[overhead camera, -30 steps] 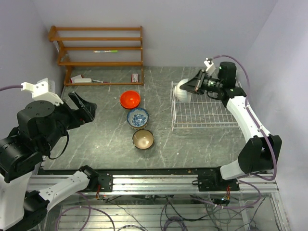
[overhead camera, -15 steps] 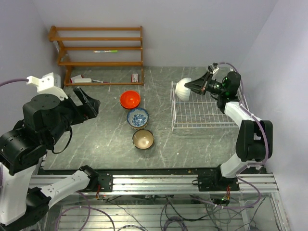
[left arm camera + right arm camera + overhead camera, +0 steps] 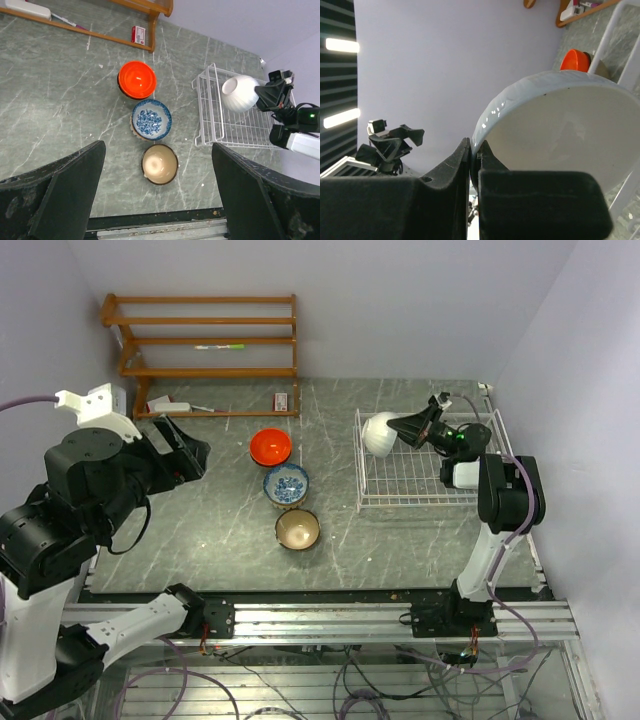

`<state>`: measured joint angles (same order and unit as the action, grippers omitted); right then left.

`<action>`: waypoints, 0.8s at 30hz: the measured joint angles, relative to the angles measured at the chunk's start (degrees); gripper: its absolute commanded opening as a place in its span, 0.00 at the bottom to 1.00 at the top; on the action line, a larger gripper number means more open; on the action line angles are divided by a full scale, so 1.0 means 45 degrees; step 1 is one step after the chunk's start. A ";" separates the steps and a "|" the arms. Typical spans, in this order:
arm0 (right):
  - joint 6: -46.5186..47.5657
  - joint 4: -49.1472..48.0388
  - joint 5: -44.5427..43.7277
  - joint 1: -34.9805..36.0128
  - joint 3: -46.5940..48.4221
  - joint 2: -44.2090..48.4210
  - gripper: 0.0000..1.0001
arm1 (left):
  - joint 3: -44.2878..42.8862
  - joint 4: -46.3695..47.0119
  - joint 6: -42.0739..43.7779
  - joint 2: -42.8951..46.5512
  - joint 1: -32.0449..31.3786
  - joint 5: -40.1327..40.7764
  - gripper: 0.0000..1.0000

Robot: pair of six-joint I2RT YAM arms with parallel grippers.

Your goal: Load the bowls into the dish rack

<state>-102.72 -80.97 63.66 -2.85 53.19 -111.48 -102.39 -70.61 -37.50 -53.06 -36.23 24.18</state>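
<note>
My right gripper [image 3: 405,427] is shut on the rim of the ribbed white bowl [image 3: 381,433], which is tipped on its side over the left end of the dish rack [image 3: 430,480]. In the right wrist view the fingertips [image 3: 475,150] pinch the bowl's rim [image 3: 560,145]. Three bowls stand in a line on the table: orange-red [image 3: 271,447], blue-and-white [image 3: 287,483] and tan [image 3: 297,529]. My left gripper [image 3: 185,455] is open and hangs high at the left. Its wrist view looks down on the three bowls [image 3: 151,119], the rack [image 3: 240,131] and the held white bowl [image 3: 240,93].
A brown wooden shelf unit [image 3: 205,340] stands against the back wall, with a white object [image 3: 170,406] and a small red box [image 3: 282,401] at its foot. Walls close in on the left, back and right.
The right arm has folded back and its wrist has dropped low beside the rack; the white bowl has stayed over the rack's left end, a little lower. The left arm has shifted slightly.
</note>
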 measured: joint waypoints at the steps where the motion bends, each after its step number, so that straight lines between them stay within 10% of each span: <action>1: -0.0267 -0.0403 -0.0024 -0.0044 -0.0092 -0.0189 0.00 | -0.0058 -0.0005 0.0005 -0.0024 0.0000 0.0000 0.99; 24: 0.1491 0.1229 -0.0092 -0.0359 -0.1049 -0.0894 0.00 | -0.0403 0.0005 0.0146 -0.0573 0.0000 -0.0102 0.99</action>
<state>-96.01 -75.44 63.24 -4.47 48.47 -115.50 -104.20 -70.59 -36.84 -55.64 -36.23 23.73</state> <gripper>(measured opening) 0.035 0.989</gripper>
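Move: My right hand still holds the white bowl by its top rim, mouth towards me. The empty left-end slot of the dish rack is about 14 cm below, roughly 2 cm to the left; the rack's middle lies some 13 cm right and 1 cm forward. The blue bowl sits about 28 cm left and 5 cm back, the orange bowl 34 cm left and 6 cm forward. From my left hand that slot lies about 23 cm forward, 42 cm right and 36 cm below. I keep the white bowl's rim pinched and lower my right hand about 6 cm, almost straight down, taking the bowl on its side into the left end of the dish rack. My wrist tips a little on the way, its forward side down by under 10 degrees, and my fingers stay shut. ##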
